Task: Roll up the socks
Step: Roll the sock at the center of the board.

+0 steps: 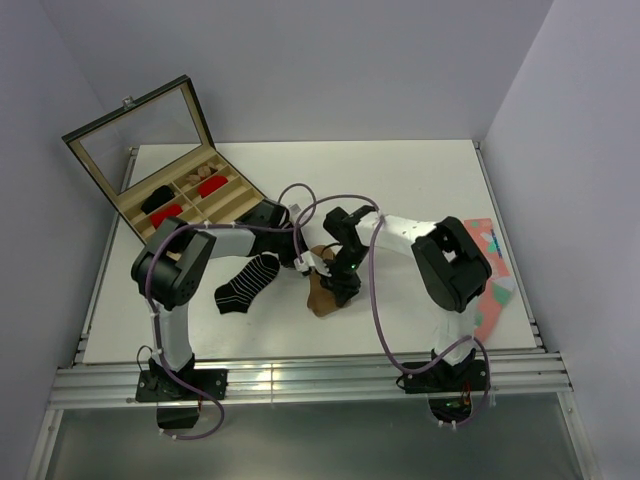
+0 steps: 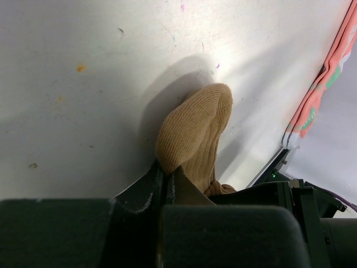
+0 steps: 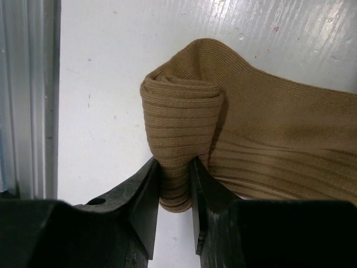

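Note:
The tan-brown sock (image 1: 321, 297) lies mid-table, partly rolled. In the right wrist view its rolled end (image 3: 181, 125) stands up, and my right gripper (image 3: 175, 170) is shut on that roll, a finger pressed against each side. The flat remainder of the sock (image 3: 279, 145) spreads to the right. My left gripper (image 2: 166, 172) is shut on an edge of the same tan sock (image 2: 195, 131), pinching the fabric thin. In the top view both grippers meet over it, left (image 1: 304, 263) and right (image 1: 341, 280). The black striped sock (image 1: 247, 283) lies flat to the left, untouched.
An open wooden box (image 1: 222, 212) with a glass lid stands at the back left, holding red bundles (image 1: 210, 186) and a dark item. A coral-pink patterned cloth (image 1: 490, 275) lies along the table's right edge, also seen in the left wrist view (image 2: 318, 100).

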Robot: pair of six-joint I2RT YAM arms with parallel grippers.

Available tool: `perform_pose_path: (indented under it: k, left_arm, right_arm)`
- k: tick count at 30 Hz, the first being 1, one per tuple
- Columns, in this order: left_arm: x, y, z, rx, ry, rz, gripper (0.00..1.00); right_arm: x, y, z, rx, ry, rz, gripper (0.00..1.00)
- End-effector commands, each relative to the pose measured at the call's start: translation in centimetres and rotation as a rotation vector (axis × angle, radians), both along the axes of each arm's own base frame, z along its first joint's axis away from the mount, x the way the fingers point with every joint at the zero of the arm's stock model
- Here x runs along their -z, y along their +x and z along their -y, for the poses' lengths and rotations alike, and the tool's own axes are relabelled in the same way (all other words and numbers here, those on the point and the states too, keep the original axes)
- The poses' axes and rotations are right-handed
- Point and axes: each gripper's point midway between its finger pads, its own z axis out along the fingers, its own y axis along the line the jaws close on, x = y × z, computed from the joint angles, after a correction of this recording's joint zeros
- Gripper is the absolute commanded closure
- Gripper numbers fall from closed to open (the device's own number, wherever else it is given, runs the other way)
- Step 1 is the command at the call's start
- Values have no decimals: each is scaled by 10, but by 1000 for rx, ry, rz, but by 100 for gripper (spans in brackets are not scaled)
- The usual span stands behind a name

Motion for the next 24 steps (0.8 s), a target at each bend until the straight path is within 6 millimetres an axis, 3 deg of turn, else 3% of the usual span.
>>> perform_pose_path:
  k: [1,7,9,10,12,13,15,16,18,19,20,21,24]
  left_arm:
    - [-1,22,-5,-61,27,103,97]
    - [-14,21,-6,-108,11,171,68]
    - [-32,27,-5,-129,-24,236,64]
    - [-29,23,-9,-153,-22,236,61]
    - [-42,26,-12,-184,-48,283,59]
    - [-36,21,-17,-206,-39,265,59]
    - [-42,21,-23,-248,-48,291,59]
    - [-38,13,-29,-270,-63,283,59]
    - [-53,9,-35,-311,-106,330,60]
    - [-48,-1,-42,-332,-118,329,61]
    - [-64,-5,-45,-346,-146,371,61]
    - [-55,-13,-56,-378,-116,376,63]
    - [-80,-22,-64,-431,-111,489,63]
  right_arm:
    - [-1,-41,25,40,-155,-226,84]
    - [7,-30,26,101,-201,-201,84]
    - [9,-29,27,104,-212,-215,84]
    - [10,-29,27,108,-217,-223,84]
    - [10,-27,25,118,-212,-222,84]
    - [10,-26,24,122,-210,-223,84]
    - [10,-25,23,131,-211,-231,84]
    - [11,-26,23,133,-210,-243,84]
    - [11,-24,22,141,-207,-250,84]
    - [11,-24,21,145,-211,-253,84]
    - [13,-23,21,150,-215,-258,84]
    - [13,-21,21,158,-215,-258,84]
    - [17,-18,19,174,-226,-264,84]
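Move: Just back and to the right of the left hand lies the middle of the brown sock, roughly 5 cm back and 4 cm right, its free toe edge still pinched in that hand. The black striped sock lies some 15 cm to the left hand's left and 6 cm back. The right hand still grips the brown sock's rolled cuff, whose middle sits about 3 cm to its left and 1 cm back. Opening its fingers first, the left hand lets go of the brown sock's free end, then lifts and swings away about 6 cm left, 4 cm back and 3 cm up towards the black striped sock, the wrist turning some 25 degrees, largely counter-clockwise. The right hand keeps its grip on the roll and draws it back about 2.5 cm and slightly right, tipping its fingertips further towards the base. ##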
